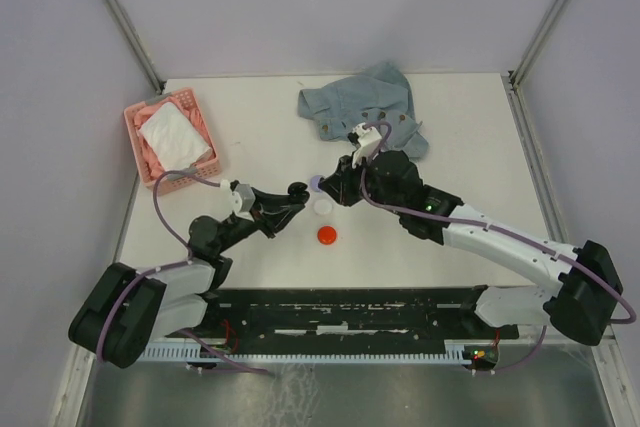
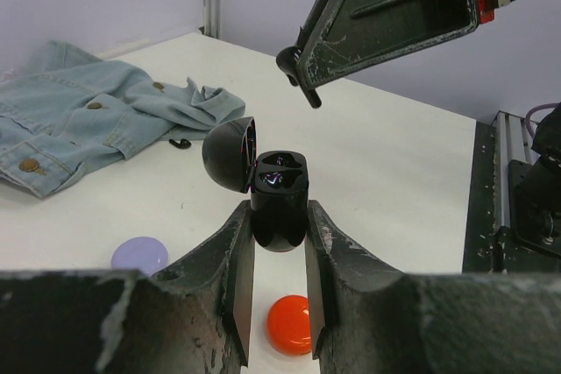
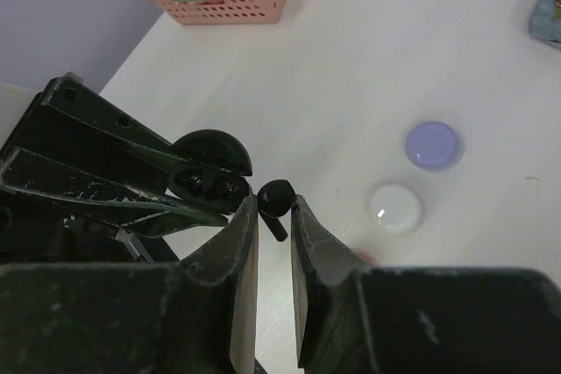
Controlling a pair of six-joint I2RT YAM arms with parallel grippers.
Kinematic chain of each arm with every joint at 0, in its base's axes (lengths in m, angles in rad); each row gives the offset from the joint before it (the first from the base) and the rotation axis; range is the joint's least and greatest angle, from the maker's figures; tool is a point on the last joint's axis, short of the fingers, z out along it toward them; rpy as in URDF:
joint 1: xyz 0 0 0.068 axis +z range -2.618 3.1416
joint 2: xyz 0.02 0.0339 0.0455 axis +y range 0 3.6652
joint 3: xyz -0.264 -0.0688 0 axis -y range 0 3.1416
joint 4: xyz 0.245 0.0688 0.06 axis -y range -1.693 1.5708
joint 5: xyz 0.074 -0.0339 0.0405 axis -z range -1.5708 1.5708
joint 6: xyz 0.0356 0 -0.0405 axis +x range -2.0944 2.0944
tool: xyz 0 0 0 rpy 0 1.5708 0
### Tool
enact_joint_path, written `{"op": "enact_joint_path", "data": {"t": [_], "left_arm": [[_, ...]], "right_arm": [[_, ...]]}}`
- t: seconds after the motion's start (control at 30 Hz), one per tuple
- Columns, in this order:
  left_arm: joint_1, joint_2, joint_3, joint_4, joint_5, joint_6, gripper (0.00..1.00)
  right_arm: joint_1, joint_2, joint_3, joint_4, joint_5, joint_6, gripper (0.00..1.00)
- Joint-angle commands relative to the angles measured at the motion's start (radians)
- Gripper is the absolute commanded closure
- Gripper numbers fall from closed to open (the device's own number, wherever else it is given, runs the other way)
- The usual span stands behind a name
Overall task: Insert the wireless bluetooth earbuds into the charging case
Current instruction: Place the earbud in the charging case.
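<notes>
My left gripper point(image 2: 280, 213) is shut on a black charging case point(image 2: 279, 183), held upright with its round lid point(image 2: 230, 155) hinged open to the left. Two dark sockets show inside the case point(image 3: 209, 183). My right gripper point(image 3: 273, 202) is shut on a black stemmed earbud point(image 3: 275, 198) right beside the case's open mouth. From the left wrist view the earbud point(image 2: 298, 72) hangs above and behind the case, not touching it. In the top view both grippers, left point(image 1: 297, 192) and right point(image 1: 335, 185), meet at mid-table.
Round lilac point(image 1: 317, 184), white point(image 1: 324, 206) and red point(image 1: 327, 236) cases lie on the table under the grippers. A denim jacket point(image 1: 365, 107) is at the back. A small black hooked piece point(image 2: 180, 143) lies by it. A pink basket point(image 1: 170, 137) stands far left.
</notes>
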Motion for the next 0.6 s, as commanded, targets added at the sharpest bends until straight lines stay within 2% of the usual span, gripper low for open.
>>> {"op": "enact_joint_path", "data": {"t": [0.0, 0.27, 0.57], "left_arm": [[0.001, -0.017, -0.012, 0.122, 0.014, 0.014, 0.97], [-0.002, -0.027, -0.018, 0.136, 0.021, 0.012, 0.97], [-0.006, -0.052, -0.024, 0.154, 0.019, -0.005, 0.97]], "right_arm": [[0.050, -0.029, -0.055, 0.251, 0.049, 0.071, 0.90], [0.127, -0.006, -0.117, 0.441, 0.098, 0.081, 0.89], [0.169, 0.024, -0.158, 0.532, 0.151, 0.073, 0.89]]}}
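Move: The open black charging case is about 6 cm to the left of the right hand, which already holds the earbud, and roughly 2 cm nearer the base and 4 cm lower. On the table, some 24 cm beneath the right hand, the white disc lies about 4 cm ahead and level sideways, the purple disc about 11 cm ahead and 2 cm left. The left hand grips the case about 2 cm to its right, 1 cm ahead and 1 cm above. The right hand carries the pinched earbud about 4 cm left and 3 cm back towards the open case, staying level at first and then climbing some 3 cm so that the earbud stays above the case, while its wrist tips the fingers up by about 15 degrees, nearly to level. The left hand keeps its grip on the case and eases it up by about 1.5 cm, its fingers tipping up slightly; neither gripper opens or closes. ##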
